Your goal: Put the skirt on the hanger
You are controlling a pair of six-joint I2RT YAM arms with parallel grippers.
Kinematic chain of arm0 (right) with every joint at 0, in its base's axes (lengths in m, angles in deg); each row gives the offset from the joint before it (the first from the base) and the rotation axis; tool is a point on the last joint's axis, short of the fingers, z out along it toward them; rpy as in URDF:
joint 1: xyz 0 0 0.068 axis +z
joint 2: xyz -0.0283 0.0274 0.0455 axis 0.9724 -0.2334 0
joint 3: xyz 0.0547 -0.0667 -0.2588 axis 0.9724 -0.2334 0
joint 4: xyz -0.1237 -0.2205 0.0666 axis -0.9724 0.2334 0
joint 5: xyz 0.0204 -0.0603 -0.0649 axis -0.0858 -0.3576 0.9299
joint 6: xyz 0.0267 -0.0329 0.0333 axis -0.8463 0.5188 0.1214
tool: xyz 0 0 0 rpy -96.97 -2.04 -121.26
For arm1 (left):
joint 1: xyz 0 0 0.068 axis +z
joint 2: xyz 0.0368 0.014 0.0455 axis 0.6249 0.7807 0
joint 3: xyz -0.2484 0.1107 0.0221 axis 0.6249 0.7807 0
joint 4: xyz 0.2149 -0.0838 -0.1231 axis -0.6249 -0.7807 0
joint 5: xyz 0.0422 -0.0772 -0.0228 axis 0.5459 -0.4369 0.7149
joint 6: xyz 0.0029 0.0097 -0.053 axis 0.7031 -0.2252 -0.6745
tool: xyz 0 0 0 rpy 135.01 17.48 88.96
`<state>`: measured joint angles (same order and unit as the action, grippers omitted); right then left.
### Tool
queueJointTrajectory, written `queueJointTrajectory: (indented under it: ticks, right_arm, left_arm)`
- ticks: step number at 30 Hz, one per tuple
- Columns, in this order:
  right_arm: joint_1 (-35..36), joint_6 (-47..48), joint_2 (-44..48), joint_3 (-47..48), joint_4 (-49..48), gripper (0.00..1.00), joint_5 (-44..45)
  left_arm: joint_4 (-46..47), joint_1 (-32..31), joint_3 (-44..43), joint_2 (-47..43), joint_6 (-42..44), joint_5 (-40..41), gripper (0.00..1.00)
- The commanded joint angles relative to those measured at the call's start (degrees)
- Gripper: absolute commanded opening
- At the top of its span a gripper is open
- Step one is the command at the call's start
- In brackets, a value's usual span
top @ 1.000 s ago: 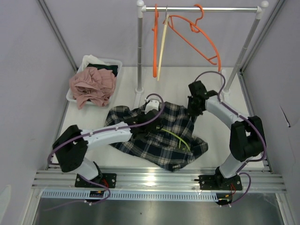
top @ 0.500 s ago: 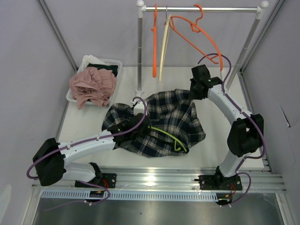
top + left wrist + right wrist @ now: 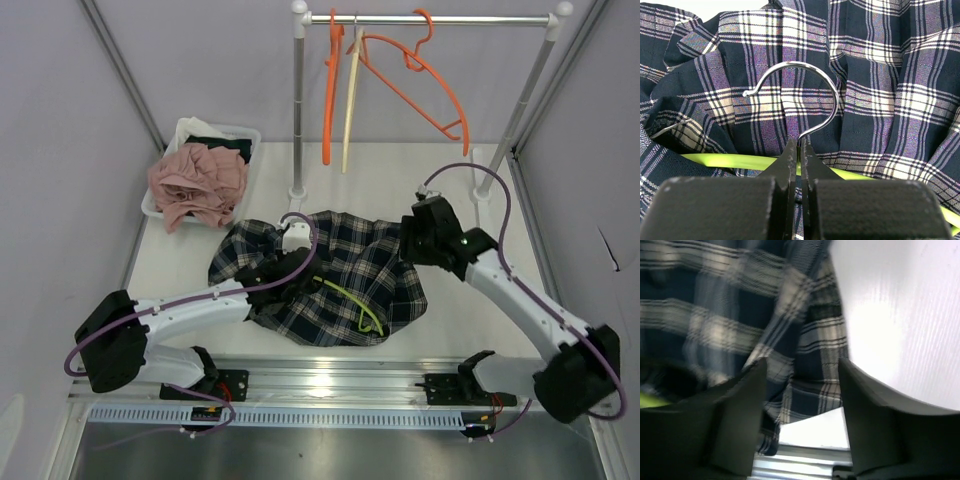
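The dark plaid skirt lies bunched on the table between both arms. A lime-green hanger rests among its folds, partly covered by cloth. My left gripper is shut on the neck of the hanger's metal hook, just above the green bar; in the left wrist view the left gripper shows its jaws pressed together. My right gripper hovers at the skirt's right edge. In the right wrist view the right gripper is open with nothing between its fingers and the skirt blurred beyond.
A white basket with pink clothes stands at the back left. Behind the skirt is a clothes rack whose rail carries two orange hangers and a cream one.
My right gripper opened and let go of the skirt, then rose a little. The skirt sank back onto the table. The left arm shifted slightly, still holding the hanger.
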<state>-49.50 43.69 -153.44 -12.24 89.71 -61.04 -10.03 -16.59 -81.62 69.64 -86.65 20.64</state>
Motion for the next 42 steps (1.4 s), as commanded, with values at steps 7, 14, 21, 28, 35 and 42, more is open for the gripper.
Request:
queueJointTrajectory:
  ticks: [7, 14, 21, 28, 35, 42]
  right_arm:
    - [15.68, -12.32, 17.34, -12.34, 2.15, 0.44, -2.84]
    - [23.26, -17.69, 19.28, -17.71, 1.72, 0.41, -0.64]
    - [25.29, -19.63, 18.75, -20.61, -0.31, 0.42, -0.73]
    - [25.99, -20.15, 17.26, -23.07, -2.41, 0.42, -1.69]
    - [26.17, -20.51, 15.68, -25.09, -4.79, 0.36, -2.66]
    - [25.99, -21.38, 14.18, -26.15, -6.81, 0.15, -0.99]
  left_arm:
    - [1.40, 0.16, -0.77, -0.87, -2.24, 2.57, 0.00]
    - [1.14, 0.16, -1.47, -1.05, -2.06, 2.84, 0.00]
    - [1.05, 0.16, -1.39, -0.96, -1.89, 2.75, 0.00]
    - [1.05, 0.16, -2.09, -0.87, -1.63, 2.84, 0.00]
    - [1.22, 0.16, -2.78, -1.40, -1.45, 3.28, 0.00]
    - [1.05, 0.16, -2.70, -2.10, -1.01, 3.80, 0.00]
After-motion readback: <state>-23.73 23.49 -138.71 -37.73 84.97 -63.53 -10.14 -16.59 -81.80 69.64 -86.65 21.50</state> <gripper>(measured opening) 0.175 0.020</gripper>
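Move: The right hand hangs open above the skirt's right part. The skirt edge it goes for lies about 15 cm back, 6 cm to its left and 9 cm lower. The green hanger's right end is beside that edge, some 14 cm back and 8 cm left of the hand, at the same depth. The hook, in the left fingers, is roughly 17 cm left and 2 cm back. From the left hand the skirt edge lies about 13 cm back, 12 cm right and 5 cm down. Sweeping back about 15 cm towards the table's near side and some 6 cm left, the right hand rises briefly, then sinks to end 8 cm lower at the hanger's right end. It swings counter-clockwise and tips further down, about 10 degrees each, and its half-open fingers close most of the way on the skirt edge. The left hand stays still, keeping its pinch on the hanger's hook. ##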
